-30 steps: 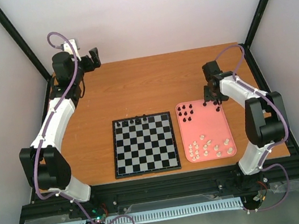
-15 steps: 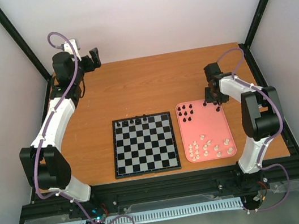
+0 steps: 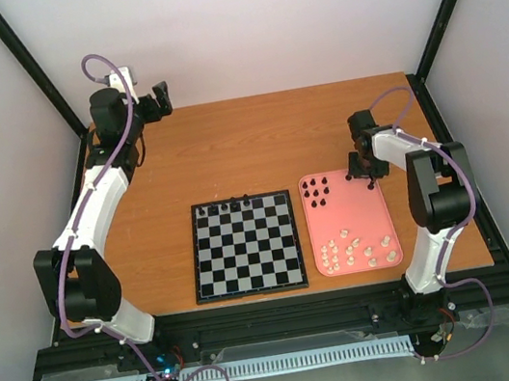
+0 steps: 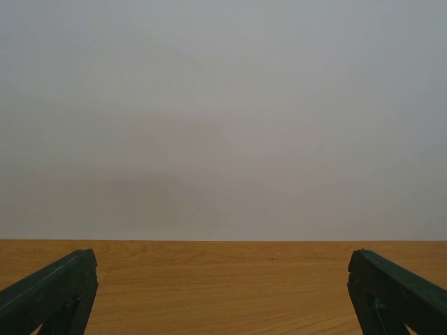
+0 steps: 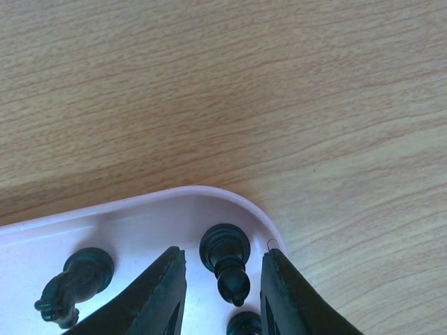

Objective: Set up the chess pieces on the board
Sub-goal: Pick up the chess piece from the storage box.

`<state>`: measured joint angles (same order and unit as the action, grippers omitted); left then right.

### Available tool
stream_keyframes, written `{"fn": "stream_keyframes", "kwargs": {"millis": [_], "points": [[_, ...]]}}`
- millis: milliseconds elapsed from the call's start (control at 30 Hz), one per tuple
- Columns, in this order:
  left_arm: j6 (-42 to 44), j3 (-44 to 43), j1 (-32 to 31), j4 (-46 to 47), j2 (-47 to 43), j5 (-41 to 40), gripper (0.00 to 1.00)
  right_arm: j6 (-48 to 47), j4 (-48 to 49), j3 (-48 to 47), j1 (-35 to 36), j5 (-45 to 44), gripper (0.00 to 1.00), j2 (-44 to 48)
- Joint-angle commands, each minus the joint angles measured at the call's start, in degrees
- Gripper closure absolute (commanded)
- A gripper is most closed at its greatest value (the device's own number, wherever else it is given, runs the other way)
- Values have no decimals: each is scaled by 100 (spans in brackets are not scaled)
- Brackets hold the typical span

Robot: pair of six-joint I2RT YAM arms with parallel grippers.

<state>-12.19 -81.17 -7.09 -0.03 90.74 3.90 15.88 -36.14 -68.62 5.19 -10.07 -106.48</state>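
The board lies mid-table with a few black chess pieces on its far row. More black pieces stand at the far end of the pink tray, and cream-white ones at its near end. My right gripper is down at the tray's far right corner. In the right wrist view its fingers stand on either side of one upright black piece, with a small gap on each side. My left gripper is open, raised over the table's far left corner.
In the right wrist view a black knight-like piece stands to the left and another black piece just below. The tray's rim curves close around the fingers. The left wrist view shows bare wood and the back wall.
The right gripper's jaws have narrowed around the black piece in the tray's corner. The right arm's elbow has shifted slightly. The left arm has not moved.
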Motion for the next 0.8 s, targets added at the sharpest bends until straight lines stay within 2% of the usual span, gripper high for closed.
{"fn": "stream_keyframes", "kwargs": {"millis": [0, 200, 267, 467, 767], "points": [[14, -277, -7, 44, 73, 23, 0, 14, 96, -121, -62, -7, 65, -42], [23, -275, -3, 47, 61, 14, 0, 37, 88, -159, -71, -38, 81, -105], [23, -269, -8, 47, 63, 21, 0, 44, 93, -162, -71, -48, 83, -93], [28, -270, -3, 47, 58, 12, 0, 56, 89, -141, -71, -40, 97, 85], [17, -256, -3, 47, 37, 32, 0, -68, -245, -180, -26, 231, 97, 828]]}}
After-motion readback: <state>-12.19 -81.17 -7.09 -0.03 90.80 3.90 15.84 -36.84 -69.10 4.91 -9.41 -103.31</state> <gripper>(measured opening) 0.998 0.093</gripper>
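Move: The black chess piece in the storage box's far right corner is already between the right hand's open fingers, straight ahead 0 cm, its middle about 1 cm below. The black knight stands level with it, some 5 cm to the left; another black piece is about 3 cm nearer the base and 1 cm to the right. From the idle left hand, the piece lies roughly 55 cm right, 12 cm back and 34 cm below. The right fingers close about the corner black piece, pinch it, then raise it about 2 cm. ##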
